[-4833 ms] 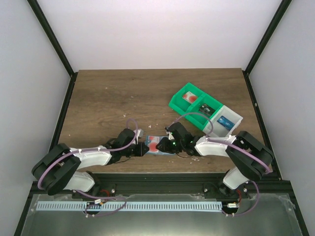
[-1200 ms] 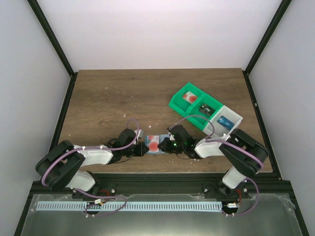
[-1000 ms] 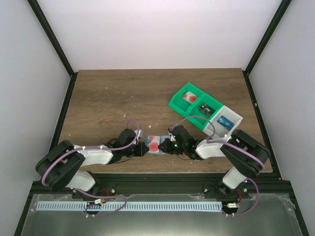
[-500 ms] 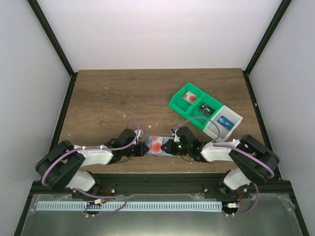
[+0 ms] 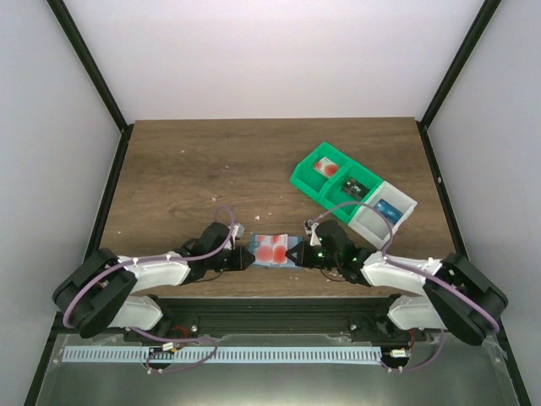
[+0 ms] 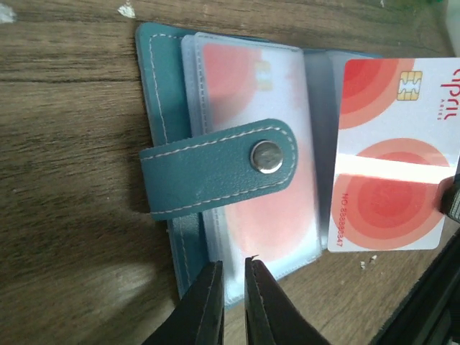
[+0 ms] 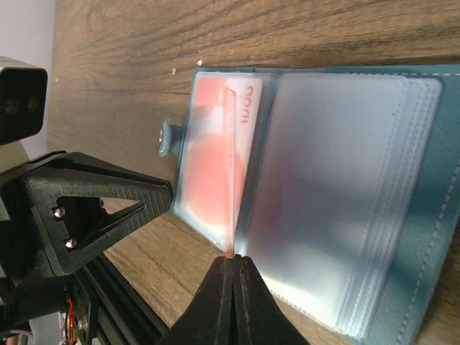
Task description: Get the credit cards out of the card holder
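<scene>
The teal card holder (image 5: pixel 270 260) lies open near the table's front edge, between both arms. Its strap and snap (image 6: pixel 266 157) lie across a sleeve that holds one credit card (image 6: pixel 237 93) with red rings. A second credit card (image 6: pixel 392 180), white with red discs, is held up over the holder's middle. My right gripper (image 7: pixel 233 256) is shut on that card's edge, which shows edge-on beside the frosted sleeves (image 7: pixel 330 180). My left gripper (image 6: pixel 231 262) hovers at the holder's near edge (image 6: pixel 162 122), jaws a narrow gap apart with nothing between them.
Green and white compartment bins (image 5: pixel 325 173) with small cards in them stand at the back right. Pale crumbs dot the wooden table (image 5: pixel 194 169). The black front rail (image 5: pixel 270 309) runs close in front of both grippers.
The right gripper has drawn back to the right with the card, which now sits further out of the holder. The left jaws have parted slightly.
</scene>
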Controlling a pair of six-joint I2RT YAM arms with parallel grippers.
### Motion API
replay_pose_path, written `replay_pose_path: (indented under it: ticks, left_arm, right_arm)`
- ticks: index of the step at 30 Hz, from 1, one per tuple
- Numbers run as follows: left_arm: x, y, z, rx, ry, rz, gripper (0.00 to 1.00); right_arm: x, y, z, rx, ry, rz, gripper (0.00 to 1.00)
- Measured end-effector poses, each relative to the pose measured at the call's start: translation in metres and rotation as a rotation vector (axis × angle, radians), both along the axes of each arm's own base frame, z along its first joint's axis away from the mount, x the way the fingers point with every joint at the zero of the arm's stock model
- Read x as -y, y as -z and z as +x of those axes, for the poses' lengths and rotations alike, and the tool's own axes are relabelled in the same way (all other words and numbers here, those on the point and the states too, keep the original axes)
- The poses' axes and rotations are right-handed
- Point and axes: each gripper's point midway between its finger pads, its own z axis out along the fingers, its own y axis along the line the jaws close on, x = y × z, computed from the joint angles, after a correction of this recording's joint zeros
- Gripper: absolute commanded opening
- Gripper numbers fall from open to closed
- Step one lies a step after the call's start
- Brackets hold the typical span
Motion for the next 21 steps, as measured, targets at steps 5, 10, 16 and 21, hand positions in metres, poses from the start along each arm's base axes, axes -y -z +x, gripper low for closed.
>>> replay_pose_path:
  ticks: [5, 10, 16, 21]
  left_arm:
    - [0.004, -0.017, -0.001, 0.005, 0.009, -0.033, 0.36]
    - [0.019, -0.061, 0.004, 0.069, 0.041, -0.139, 0.64]
    - [0.027, -0.095, -0.004, 0.099, 0.113, -0.246, 0.72]
    - [0.034, -0.112, -0.02, 0.102, 0.217, -0.33, 0.71]
  right_arm:
    - [0.006, -0.013, -0.004, 0.034, -0.01, 0.01, 0.0]
    - [0.01, -0.018, -0.015, 0.036, -0.041, 0.017, 0.0]
    - [0.001, -0.047, -0.036, 0.084, -0.178, 0.116, 0.0]
    - [-0.002, -0.067, -0.055, 0.136, -0.298, 0.174, 0.01]
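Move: The card already hangs in the right fingers, its middle roughly 2 cm ahead of and 2 cm left of that hand. From the nearly shut left fingers the card is 2 cm ahead, 8 cm right and some 3 cm higher. The open card holder's middle lies 1 cm ahead, 7 cm right and 1 cm below the left hand; its snap is about 4 cm ahead, 2 cm right and 1 cm below. Left hand rises some 11 cm, opening wide, while the right carries the card 9 cm up and back. ##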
